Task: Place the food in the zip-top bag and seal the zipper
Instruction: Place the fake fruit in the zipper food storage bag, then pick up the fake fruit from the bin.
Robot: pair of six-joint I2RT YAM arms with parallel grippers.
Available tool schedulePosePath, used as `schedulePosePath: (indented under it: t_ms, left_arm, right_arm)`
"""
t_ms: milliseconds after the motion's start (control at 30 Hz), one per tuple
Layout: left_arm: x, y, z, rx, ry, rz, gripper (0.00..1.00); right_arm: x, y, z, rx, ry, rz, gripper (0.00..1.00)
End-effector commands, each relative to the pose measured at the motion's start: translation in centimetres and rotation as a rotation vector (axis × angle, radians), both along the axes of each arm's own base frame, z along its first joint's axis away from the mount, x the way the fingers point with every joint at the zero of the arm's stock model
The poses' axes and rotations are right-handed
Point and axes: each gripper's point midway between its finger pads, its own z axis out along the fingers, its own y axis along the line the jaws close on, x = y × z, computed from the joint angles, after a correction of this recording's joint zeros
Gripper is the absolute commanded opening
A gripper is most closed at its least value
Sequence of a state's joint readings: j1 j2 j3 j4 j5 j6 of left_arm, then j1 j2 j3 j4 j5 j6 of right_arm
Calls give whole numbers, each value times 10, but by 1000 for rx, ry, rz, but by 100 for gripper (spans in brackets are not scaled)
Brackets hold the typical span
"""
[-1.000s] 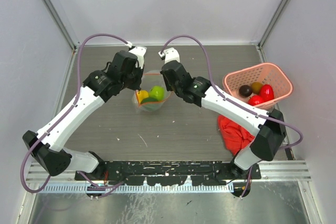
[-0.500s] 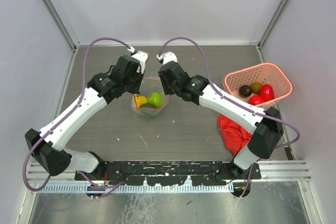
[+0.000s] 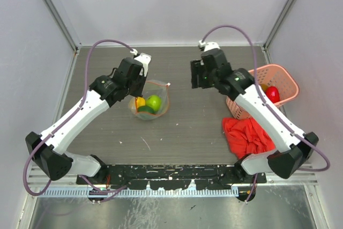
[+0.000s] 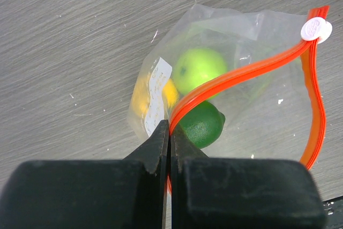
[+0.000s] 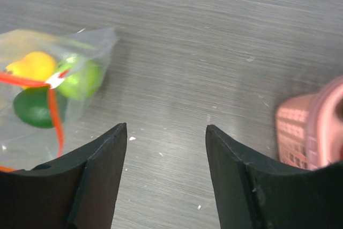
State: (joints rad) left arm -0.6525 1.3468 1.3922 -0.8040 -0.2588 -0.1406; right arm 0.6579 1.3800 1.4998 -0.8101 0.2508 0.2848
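Note:
The clear zip-top bag [image 3: 159,88] hangs from my left gripper over the table with a yellow fruit [image 4: 140,96], a light green one [image 4: 197,68] and a dark green one [image 4: 202,124] inside. Its red-orange zipper [image 4: 241,71] stands apart along most of its length, with a white slider [image 4: 315,29] at the far end. My left gripper [image 4: 170,124] is shut on the zipper's near end. My right gripper [image 5: 166,126] hangs open over bare table to the right of the bag [image 5: 91,44], holding nothing. More food, a red fruit [image 3: 272,94], shows in the basket.
A pink lattice basket [image 3: 277,68] stands at the right, partly under my right arm, and its edge [image 5: 311,127] shows in the right wrist view. A red cloth [image 3: 249,135] lies in front of it. Walls close the table on three sides.
My right gripper opened, let go of the bag's rim and swung right toward the basket. The bag's mouth sagged. My left gripper kept its grip.

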Motion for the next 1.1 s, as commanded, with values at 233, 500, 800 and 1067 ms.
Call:
schedulePosePath:
  t_ms: [233, 500, 800, 1067]
  left_arm:
    - [3, -1, 22, -49, -79, 2, 0]
    - [1, 0, 25, -41, -93, 4, 0]
    - [-1, -3, 24, -17, -101, -8, 0]
    - [-2, -3, 24, -18, -102, -10, 0]
  right_arm:
    - [8, -144, 1, 36, 47, -366, 81]
    - [10, -219, -24, 56, 121, -632, 92]
    - [20, -248, -54, 103, 204, -818, 100]
    - [31, -263, -83, 17, 284, -867, 100]
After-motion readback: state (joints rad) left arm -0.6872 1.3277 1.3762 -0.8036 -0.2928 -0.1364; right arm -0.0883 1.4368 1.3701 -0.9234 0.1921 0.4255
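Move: The dark round fruit in the basket lies about 30 cm to the right of the right hand, some 5 cm farther out and 18 cm below; the red apple is about 5 cm right and 4 cm nearer than that fruit, the red mango some 10 cm to its right and level with it. The open bag stands about 22 cm left of the right hand. From the left hand the dark fruit is some 56 cm right and 6 cm ahead. The empty right hand swings about 25 cm right to the basket, turning clockwise, opening wide, then sinking. ##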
